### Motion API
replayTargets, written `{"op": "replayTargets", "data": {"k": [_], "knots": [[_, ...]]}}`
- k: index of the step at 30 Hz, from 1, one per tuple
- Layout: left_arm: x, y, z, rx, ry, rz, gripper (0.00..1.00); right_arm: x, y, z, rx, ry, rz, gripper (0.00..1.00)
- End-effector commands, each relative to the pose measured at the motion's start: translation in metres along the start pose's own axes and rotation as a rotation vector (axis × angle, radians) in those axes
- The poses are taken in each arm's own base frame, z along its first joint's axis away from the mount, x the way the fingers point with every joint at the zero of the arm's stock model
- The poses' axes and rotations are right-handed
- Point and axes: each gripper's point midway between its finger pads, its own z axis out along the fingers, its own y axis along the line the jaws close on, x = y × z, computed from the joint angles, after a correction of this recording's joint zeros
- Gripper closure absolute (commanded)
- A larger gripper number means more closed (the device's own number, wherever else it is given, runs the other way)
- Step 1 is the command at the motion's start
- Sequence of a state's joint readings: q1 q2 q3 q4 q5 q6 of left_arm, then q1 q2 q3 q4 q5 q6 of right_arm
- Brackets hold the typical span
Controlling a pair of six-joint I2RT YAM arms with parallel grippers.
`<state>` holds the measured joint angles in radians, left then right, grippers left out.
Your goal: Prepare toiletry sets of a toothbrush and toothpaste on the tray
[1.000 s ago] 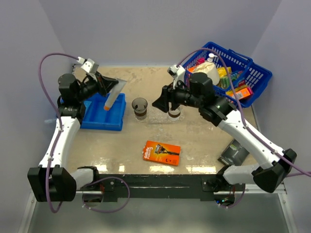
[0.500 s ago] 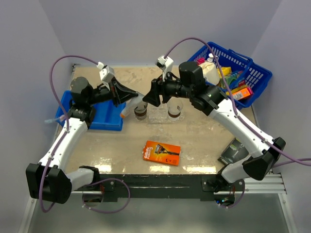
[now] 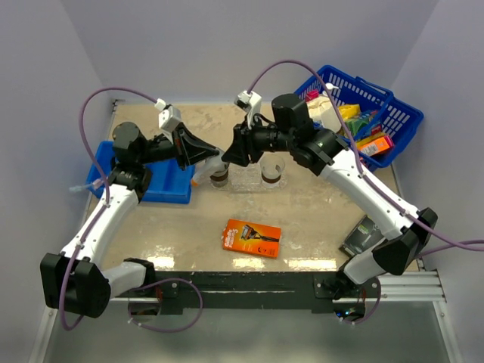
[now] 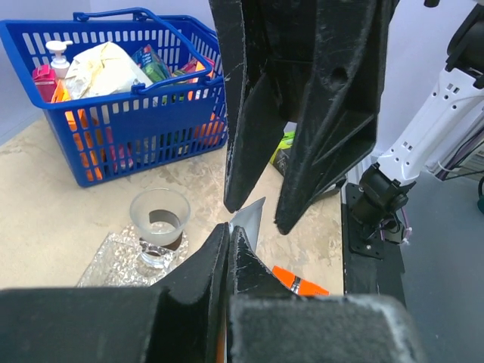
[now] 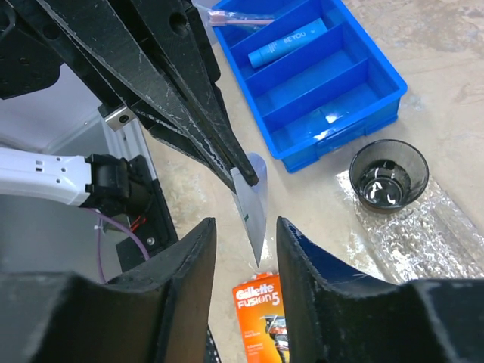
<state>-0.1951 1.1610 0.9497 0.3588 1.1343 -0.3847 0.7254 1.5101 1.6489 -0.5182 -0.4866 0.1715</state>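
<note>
My left gripper point(image 4: 229, 231) is shut on a whitish toothpaste tube with an orange cap, held in the air left of the cups. The tube's flat end point(image 4: 249, 219) sticks out past the left fingertips. My right gripper point(image 5: 246, 227) faces it with its jaws open on either side of that end, a gap showing on both sides. The clear tray point(image 5: 435, 231) lies below with a dark cup point(image 5: 388, 175) on it; a second cup point(image 4: 159, 219) also stands on the tray point(image 4: 106, 265). A blue toothpaste point(image 5: 287, 43) tube lies in the blue compartment bin point(image 5: 344, 113).
A wrapped brush point(image 5: 238, 20) lies in the bin's far compartment. An orange razor pack point(image 3: 252, 237) lies on the table in front of the tray. The blue wire basket point(image 3: 378, 98), full of goods, stands at the back right. A dark packet point(image 3: 365, 236) lies at the right front.
My left gripper carried the toothpaste tube from over the blue bin towards the middle. My right gripper swung left from above the tray to meet it, and its jaws narrowed around the tube's end.
</note>
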Motion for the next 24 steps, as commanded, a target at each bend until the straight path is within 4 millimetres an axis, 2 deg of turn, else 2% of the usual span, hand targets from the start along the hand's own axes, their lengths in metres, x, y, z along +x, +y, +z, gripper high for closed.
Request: {"op": "replayTargets", "data": {"k": [1, 11, 15, 19, 24], "knots": [[-0.013, -0.013, 0.001, 0.046, -0.031, 0.072, 1.00, -0.006, 0.011, -0.002, -0.057, -0.022, -0.012, 0.64], [-0.012, -0.013, 0.001, 0.048, -0.031, 0.071, 1.00, -0.002, 0.001, 0.005, -0.030, -0.018, -0.005, 0.74], [-0.012, -0.013, 0.001, 0.048, -0.032, 0.072, 1.00, -0.001, 0.002, 0.007, -0.037, -0.016, 0.001, 0.83], [-0.012, -0.013, 0.001, 0.046, -0.032, 0.074, 1.00, 0.000, 0.004, 0.008, -0.053, -0.022, 0.009, 1.00], [-0.011, -0.010, 0.001, 0.035, -0.033, 0.071, 1.00, -0.001, 0.003, 0.007, -0.039, -0.052, 0.016, 1.00]]}}
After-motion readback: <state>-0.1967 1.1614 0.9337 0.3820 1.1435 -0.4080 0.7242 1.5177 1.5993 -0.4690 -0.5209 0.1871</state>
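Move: The toothpaste's flat end, still held by the left gripper, is right at both hands: about 1 cm to the right of the left hand's pads, and about 1 cm to the left of the right hand and 1 cm below it, between its open fingers. From the right hand, the left cup stands some 12 cm ahead, 3 cm left and 25 cm below. The clear tray is about 14 cm ahead and 5 cm right, the razor pack 6 cm back and 6 cm right, both some 29 cm down. Shut the right gripper fully from nearly half open, letting it sink about 1.5 cm as it closes, so that its fingertips pinch the toothpaste's thin flat end just beside the left fingertips. Hold the left gripper in place, shut, keeping its grip on the tube. ##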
